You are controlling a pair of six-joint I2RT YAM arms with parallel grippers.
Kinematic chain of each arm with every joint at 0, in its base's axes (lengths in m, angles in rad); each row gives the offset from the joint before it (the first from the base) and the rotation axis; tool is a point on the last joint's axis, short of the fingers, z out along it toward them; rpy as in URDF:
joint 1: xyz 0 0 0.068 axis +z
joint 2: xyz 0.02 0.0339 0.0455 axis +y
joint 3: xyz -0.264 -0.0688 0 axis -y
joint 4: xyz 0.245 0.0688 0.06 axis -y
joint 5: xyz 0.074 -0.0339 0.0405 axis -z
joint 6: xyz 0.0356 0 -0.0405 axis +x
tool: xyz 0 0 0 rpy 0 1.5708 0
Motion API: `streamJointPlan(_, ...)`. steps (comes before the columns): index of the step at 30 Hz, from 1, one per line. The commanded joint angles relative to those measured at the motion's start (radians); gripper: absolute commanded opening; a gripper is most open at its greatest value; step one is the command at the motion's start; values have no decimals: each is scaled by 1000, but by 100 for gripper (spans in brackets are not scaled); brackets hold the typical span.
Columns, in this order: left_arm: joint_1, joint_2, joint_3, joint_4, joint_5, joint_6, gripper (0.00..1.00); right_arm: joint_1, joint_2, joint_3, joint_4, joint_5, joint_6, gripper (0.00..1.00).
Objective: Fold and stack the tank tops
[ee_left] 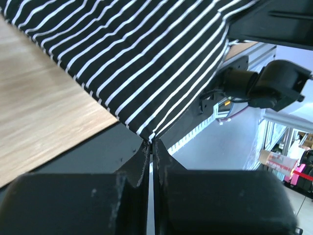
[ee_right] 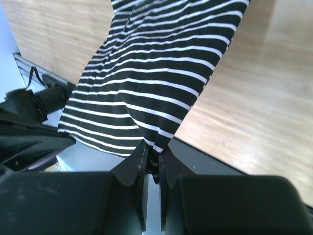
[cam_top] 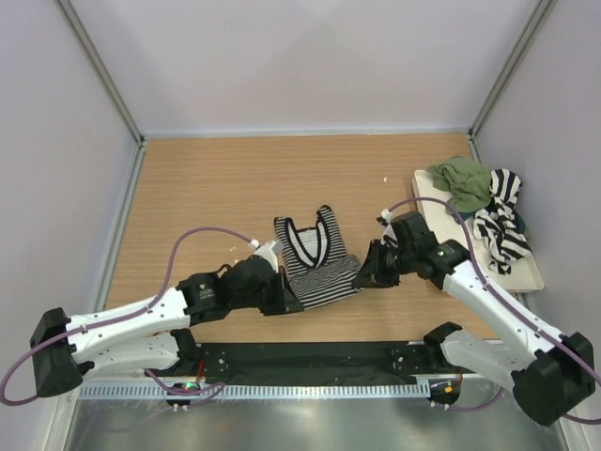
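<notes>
The pinstriped tank top [cam_top: 315, 258] lies on the wooden table, straps toward the far side, its near hem lifted at both corners. My left gripper [cam_top: 287, 301] is shut on the hem's left corner; in the left wrist view the cloth [ee_left: 146, 58] runs into the closed jaws [ee_left: 151, 142]. My right gripper [cam_top: 362, 278] is shut on the right corner, and the striped fabric [ee_right: 156, 73] is pinched between its fingers [ee_right: 155, 151]. The olive green tank top [cam_top: 465, 181] and the broad-striped tank top [cam_top: 499, 225] lie crumpled on the tray.
A cream tray [cam_top: 528, 272] sits along the table's right edge. White walls enclose the table on three sides. A black strip [cam_top: 310, 357] runs along the near edge between the arm bases.
</notes>
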State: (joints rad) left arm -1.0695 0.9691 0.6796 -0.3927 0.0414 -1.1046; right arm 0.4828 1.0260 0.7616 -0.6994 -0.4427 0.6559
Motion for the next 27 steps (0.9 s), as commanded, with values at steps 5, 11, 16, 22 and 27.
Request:
streamJointPlan(5,-113,-38,-45,41,-124,-113,0,5,-119,-15,-101,-2,11,1)
streamJointPlan(11,-112,-56,-54,97,-138,-150,0,5,-25,103,-155,33,-47,1)
streamJointPlan(16,-77,-52,6,17,-167,-146,0,5,58,171,-127,30,-44,1)
streamJointPlan(22,81,-66,29,-2,-126,-130,0,0,161,249,-101,36,-38,1)
streamJointPlan(27,228,-5,54,51,-3,-87,0,-24,267,307,-75,32,-48,2)
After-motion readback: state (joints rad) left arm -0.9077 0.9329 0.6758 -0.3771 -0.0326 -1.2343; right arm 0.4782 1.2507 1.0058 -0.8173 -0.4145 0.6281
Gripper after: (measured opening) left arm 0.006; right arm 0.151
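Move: Both hands already hold the near hem corners of the striped tank top, off the table. From the left hand, its neckline lies about 12 cm ahead and 2 cm right, and the shoulder straps some 18 cm ahead and 1 cm right; all this is roughly 9 cm below. From the right hand, the neckline is about 7 cm ahead and 11 cm left, the straps 14 cm ahead and 12 cm left; the tray of clothes stands some 25 cm to the right and 11 cm ahead. Still pinching the two hem corners, both hands finish the backward pull with some 2 cm more, then turn and carry the hem forward towards the neckline and straps: the left about 8 cm from its turning point, drifting left and twisting counter-clockwise, the right about 6 cm, rising and easing slightly left. The fingers keep their hold. ##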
